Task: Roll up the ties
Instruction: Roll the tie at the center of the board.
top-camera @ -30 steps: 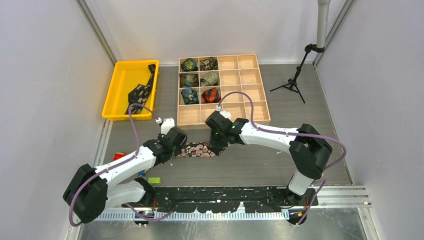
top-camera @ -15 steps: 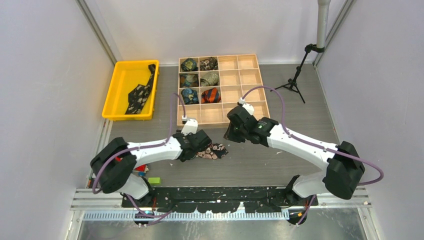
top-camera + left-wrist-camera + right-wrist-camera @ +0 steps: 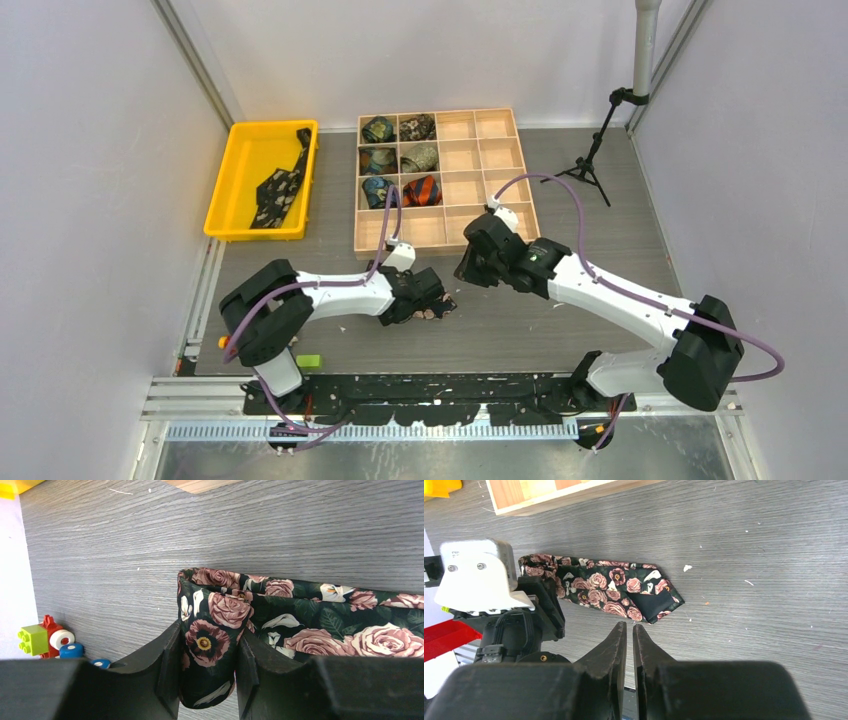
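Note:
A dark tie with pink-cream roses lies on the grey table in front of the wooden box. My left gripper is shut on its doubled-over left end. In the left wrist view the fabric bulges between the two black fingers, and the rest of the tie runs off to the right. My right gripper hovers just right of the tie. In its own view the right gripper is shut and holds nothing, just short of the tie's pointed tip. A second tie, black with pale dots, lies in the yellow bin.
The yellow bin stands at the back left. The wooden compartment box holds several rolled ties in its left cells. A small tripod stands at the back right. Toy bricks and a green brick lie near the left front.
My left gripper has carried the tie's end to the right, so the tie now lies shorter and bunched. My right gripper has risen and moved a little to the right.

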`<state>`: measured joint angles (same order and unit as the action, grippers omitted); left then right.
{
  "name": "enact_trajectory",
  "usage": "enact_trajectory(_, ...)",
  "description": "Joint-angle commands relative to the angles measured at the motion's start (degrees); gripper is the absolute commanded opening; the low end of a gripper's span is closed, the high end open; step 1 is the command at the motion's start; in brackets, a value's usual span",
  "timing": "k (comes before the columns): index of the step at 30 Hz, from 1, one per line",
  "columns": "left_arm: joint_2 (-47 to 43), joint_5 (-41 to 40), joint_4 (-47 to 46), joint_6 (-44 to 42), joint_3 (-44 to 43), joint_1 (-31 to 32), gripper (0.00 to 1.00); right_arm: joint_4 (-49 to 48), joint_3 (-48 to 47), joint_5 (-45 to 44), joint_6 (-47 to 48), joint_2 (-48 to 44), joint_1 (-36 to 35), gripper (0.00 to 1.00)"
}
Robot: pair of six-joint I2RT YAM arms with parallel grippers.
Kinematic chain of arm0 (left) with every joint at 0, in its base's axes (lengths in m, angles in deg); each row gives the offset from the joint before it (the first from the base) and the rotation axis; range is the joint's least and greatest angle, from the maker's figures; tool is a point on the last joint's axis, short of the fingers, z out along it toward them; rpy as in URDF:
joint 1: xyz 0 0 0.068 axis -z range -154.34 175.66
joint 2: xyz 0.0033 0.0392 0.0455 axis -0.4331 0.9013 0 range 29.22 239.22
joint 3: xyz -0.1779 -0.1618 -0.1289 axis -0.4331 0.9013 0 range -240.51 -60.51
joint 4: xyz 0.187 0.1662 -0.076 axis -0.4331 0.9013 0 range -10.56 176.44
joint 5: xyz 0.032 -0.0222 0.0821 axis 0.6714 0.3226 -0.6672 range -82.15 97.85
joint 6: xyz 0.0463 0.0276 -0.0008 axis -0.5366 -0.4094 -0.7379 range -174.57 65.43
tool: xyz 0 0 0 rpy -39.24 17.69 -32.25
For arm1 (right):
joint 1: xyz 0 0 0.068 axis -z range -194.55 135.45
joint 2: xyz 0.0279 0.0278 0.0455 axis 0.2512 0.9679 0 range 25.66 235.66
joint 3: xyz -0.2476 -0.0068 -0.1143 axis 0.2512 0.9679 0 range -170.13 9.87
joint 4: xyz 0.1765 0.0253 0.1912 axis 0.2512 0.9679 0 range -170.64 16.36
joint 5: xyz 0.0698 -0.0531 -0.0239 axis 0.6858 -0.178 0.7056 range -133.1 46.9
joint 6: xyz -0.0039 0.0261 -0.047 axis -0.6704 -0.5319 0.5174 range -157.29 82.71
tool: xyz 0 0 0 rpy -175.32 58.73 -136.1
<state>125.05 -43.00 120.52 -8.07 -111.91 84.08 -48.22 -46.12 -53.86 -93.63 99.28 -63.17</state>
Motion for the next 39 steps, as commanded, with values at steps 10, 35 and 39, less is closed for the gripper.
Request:
enact_trajectory(10,-1.3,2.5,2.2,2.4,-4.2,1.7,0.55,0.7,-1.7,-1.8,-0.8,-2.0,0.1,0.16)
enact_trajectory(35,-20.0,4.4,8.3,-1.7,-2.4,1.6,0.61,-2.4,-9.1,3.8,-0.4,6.1,-0.2,0.15)
enact_trajectory(39,-27.9,5.5,9.2,-3.8,-0.1,-0.8,0.62,-4.1,-12.1,5.9,-0.5,10.4,-1.3,0.15)
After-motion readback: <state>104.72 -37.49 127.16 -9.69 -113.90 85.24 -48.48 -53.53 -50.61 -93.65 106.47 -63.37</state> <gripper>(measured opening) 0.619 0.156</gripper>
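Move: Between the left fingertips sits the folded-over end of the floral tie, its middle about 1 cm below the hand point. The tie's open end lies some 14 cm to the right of that fold, level with it; the wooden box's middle is roughly 23 cm ahead and 12 cm right, and the green block about 10 cm back and 14 cm left. From the right hand, the fold is about 15 cm left, level fore and aft, and 10 cm down. Opening its fingers to let go of the folded tie end, the left hand eases about 2 cm to the right along the tie, then climbs clear to some 8 cm, its left side dipping about 15 degrees. The right hand, empty with its fingers kept nearly shut, waits above the table and then slides about 3 cm left towards the fold and a little forward. ##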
